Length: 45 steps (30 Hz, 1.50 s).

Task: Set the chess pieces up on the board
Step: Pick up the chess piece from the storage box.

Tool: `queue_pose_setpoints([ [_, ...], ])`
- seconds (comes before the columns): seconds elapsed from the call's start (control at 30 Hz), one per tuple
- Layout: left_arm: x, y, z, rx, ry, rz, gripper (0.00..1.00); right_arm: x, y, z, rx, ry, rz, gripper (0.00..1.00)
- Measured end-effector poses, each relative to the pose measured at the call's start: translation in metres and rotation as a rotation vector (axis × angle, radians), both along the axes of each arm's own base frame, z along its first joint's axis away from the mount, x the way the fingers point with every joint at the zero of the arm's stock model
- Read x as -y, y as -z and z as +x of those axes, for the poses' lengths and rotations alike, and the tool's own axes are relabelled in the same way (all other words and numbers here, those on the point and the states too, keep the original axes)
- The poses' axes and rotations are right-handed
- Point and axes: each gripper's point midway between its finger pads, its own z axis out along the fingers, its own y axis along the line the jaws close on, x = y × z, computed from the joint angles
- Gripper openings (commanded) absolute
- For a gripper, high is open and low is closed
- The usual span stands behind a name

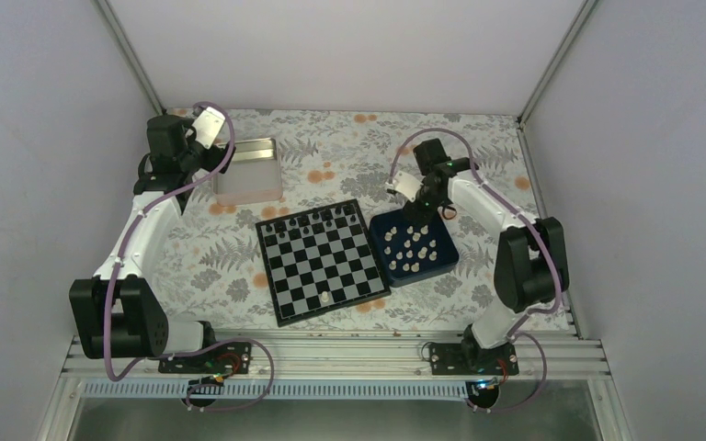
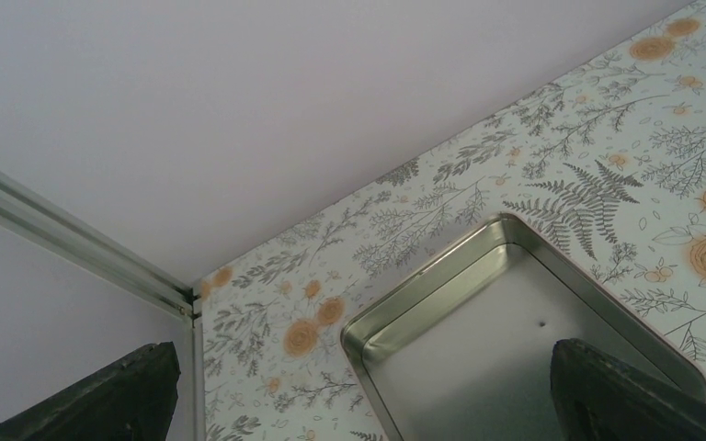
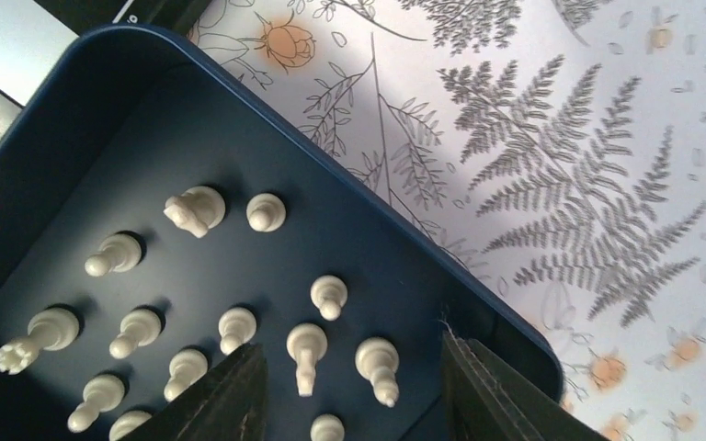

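Note:
The board point(image 1: 324, 262) lies mid-table, with tiny black pieces along its far rows and one white piece point(image 1: 326, 298) near its front edge. Several white chess pieces point(image 1: 414, 246) stand in the dark blue tray point(image 1: 448, 259) right of the board. My right gripper point(image 1: 416, 213) hangs open over the tray's far end. In the right wrist view its fingers point(image 3: 230, 395) straddle a few white pieces point(image 3: 306, 353) without touching them. My left gripper point(image 1: 219, 163) is open and empty at the far left, over the silver tin point(image 1: 247, 171).
The silver tin point(image 2: 515, 349) is empty, near the back left corner of the floral tablecloth point(image 1: 478, 152). Enclosure walls stand close on three sides. The black pieces point(image 1: 313, 219) fill the board's far rows.

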Motion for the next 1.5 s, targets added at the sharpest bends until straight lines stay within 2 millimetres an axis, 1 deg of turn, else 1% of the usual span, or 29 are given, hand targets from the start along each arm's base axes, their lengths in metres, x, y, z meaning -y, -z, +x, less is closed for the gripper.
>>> queue_pose_setpoints([
  [0.1,0.000,0.001,0.000,-0.002,0.000,0.000,1.00,-0.005,0.013,0.000,-0.034,-0.012,0.010,0.48],
  [0.23,0.000,0.003,-0.001,-0.005,-0.001,0.000,1.00,-0.017,0.026,-0.007,-0.074,-0.046,0.026,0.48],
  [0.37,-0.001,0.003,0.000,-0.005,-0.004,0.001,1.00,-0.039,0.034,-0.021,-0.099,-0.114,0.035,0.46],
  [0.43,-0.001,0.003,0.000,-0.005,-0.004,0.002,1.00,-0.048,0.035,-0.026,-0.106,-0.140,0.038,0.44],
  [0.53,-0.001,0.003,0.000,-0.005,-0.004,0.002,1.00,-0.056,0.038,-0.030,-0.112,-0.164,0.046,0.41],
  [0.9,-0.001,0.003,0.000,-0.005,-0.006,0.003,1.00,-0.057,0.061,-0.028,-0.146,-0.164,0.036,0.34],
  [1.2,-0.002,0.003,0.000,-0.005,-0.008,0.008,1.00,-0.059,0.063,-0.025,-0.138,-0.165,0.039,0.29],
  [1.33,-0.002,0.003,0.000,-0.005,-0.008,0.008,1.00,-0.060,0.063,-0.023,-0.130,-0.165,0.041,0.25],
  [1.5,-0.002,0.003,0.000,-0.005,-0.008,0.007,1.00,-0.060,0.065,-0.023,-0.132,-0.163,0.041,0.25],
])
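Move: The right hand is over the far part of the blue storage box. Its target, a white knight near the far-left corner, stands about 6 cm left, 2 cm back and 8 cm below. One pawn stands 3 cm behind the knight, another 1 cm beyond it and 1 cm to its right. The board's middle is roughly 22 cm left and 10 cm back of the hand; from the left hand the knight is some 40 cm right, 13 cm back and 25 cm below. The right hand sinks some 6 cm and swings about 6 cm left, narrowing its fingers around the white knight. ##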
